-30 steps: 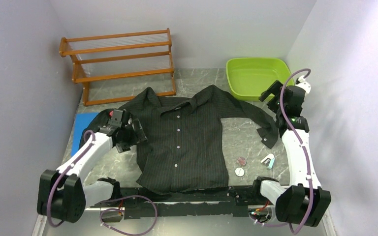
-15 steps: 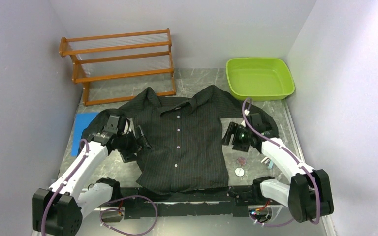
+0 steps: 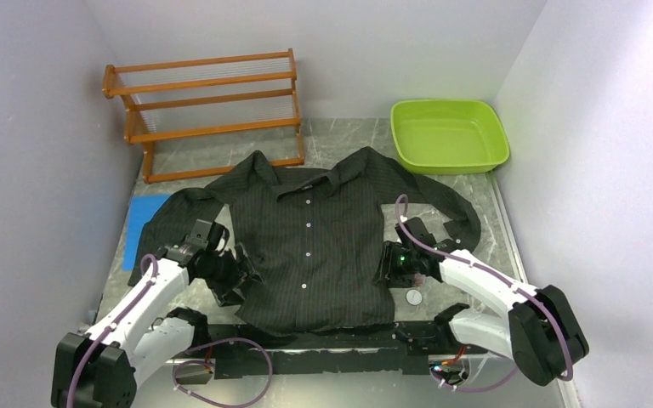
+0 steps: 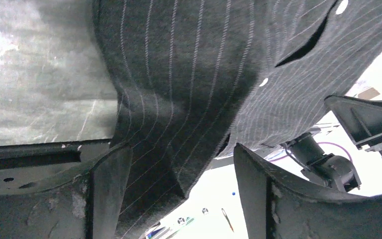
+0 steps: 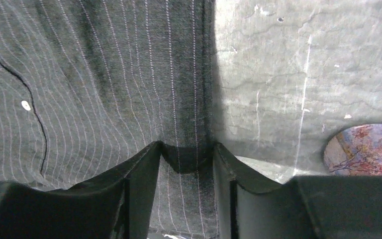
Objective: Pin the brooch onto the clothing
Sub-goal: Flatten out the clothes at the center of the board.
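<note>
The clothing (image 3: 315, 246), a black pinstriped shirt with white buttons, lies spread flat in the middle of the table. My left gripper (image 3: 242, 274) is at the shirt's lower left side edge. In the left wrist view the gripper (image 4: 181, 149) is open, and the lifted cloth (image 4: 189, 74) hangs between its fingers. My right gripper (image 3: 387, 263) is at the shirt's right side edge. It is open (image 5: 185, 147), with a fold of the cloth (image 5: 104, 74) between its tips. The brooch (image 5: 363, 149), a round floral disc, lies on the table just right of that gripper.
A white round badge (image 3: 413, 297) lies by the shirt's lower right corner. A green tub (image 3: 448, 136) stands at the back right and a wooden rack (image 3: 208, 110) at the back left. A blue sheet (image 3: 143, 212) lies under the left sleeve.
Both arms came inward to the shirt's side edges, the right one down from beside the green tub. Both grippers have narrowed, the right one more.
</note>
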`<state>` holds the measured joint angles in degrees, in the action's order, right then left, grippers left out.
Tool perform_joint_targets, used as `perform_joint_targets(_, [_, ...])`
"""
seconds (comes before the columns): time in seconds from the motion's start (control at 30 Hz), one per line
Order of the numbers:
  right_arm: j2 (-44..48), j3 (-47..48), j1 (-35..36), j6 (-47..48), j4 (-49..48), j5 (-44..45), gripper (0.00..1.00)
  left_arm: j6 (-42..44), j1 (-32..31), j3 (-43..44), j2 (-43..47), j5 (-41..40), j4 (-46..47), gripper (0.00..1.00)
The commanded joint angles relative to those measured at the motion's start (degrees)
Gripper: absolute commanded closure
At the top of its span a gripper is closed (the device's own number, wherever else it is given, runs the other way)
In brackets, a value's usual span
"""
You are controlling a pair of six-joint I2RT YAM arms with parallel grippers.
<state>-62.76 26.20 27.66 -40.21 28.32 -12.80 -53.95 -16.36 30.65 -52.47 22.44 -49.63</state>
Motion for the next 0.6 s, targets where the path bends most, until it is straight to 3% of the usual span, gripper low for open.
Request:
perform_joint_targets(0.0, [-1.64,-0.38,2.42,-1.3,1.16,3.3,0.62,-2.61,-1.18,-0.46,0.14,0.68,-0.56,0.24])
perform_joint_targets(0.1, [-1.14,-0.12,3.94,-1.84,1.9,2.86,0.83,-3.09,-1.52,0.24,1.98,0.13,-2.16,0.4])
perform_joint_targets(0.17, [-0.23,-0.01,4.86,-2.18,3.32,2.37,0.91,-3.07,-1.65,0.62,3.3,0.36,-2.85,0.66])
perform_joint_targets(0.27, [2.14,0.12,5.8,-2.51,6.18,2.16,0.94,-3.12,-1.74,0.84,4.07,1.42,-4.3,0.97])
perform_joint_targets(0.4, [7.5,1.51,6.0,-2.4,11.22,1.29,1.0,-1.89,-1.83,4.01,4.65,2.59,-8.81,0.97])
perform_joint_targets(0.57, [14.71,4.35,6.1,-3.43,16.6,0.44,1.0,0.25,-1.9,12.3,6.76,-0.32,-17.33,0.97])
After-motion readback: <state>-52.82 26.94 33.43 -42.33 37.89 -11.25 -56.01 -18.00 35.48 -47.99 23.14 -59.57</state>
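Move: The shirt's left side edge, just above the hem, lies between the left hand's open fingers, some 1 cm back and 1 below; the lowest button is about 14 cm to that hand's right, level with it fore and aft. The right hand is at the opposite side edge, already between its half-closed fingers, about 1 cm back and 1 below. From this hand the patterned disc lies roughly 7 cm right, the white disc 6 right and 4 back. The shirt's two lower side edges get pinched, each between the fingers of the hand beside it, both grippers shutting fully. The left hand eases back about 2 cm towards the hem and then lifts roughly 3 cm; the right draws back some 3 cm along its edge, rising over the last part, edge in its grip. ##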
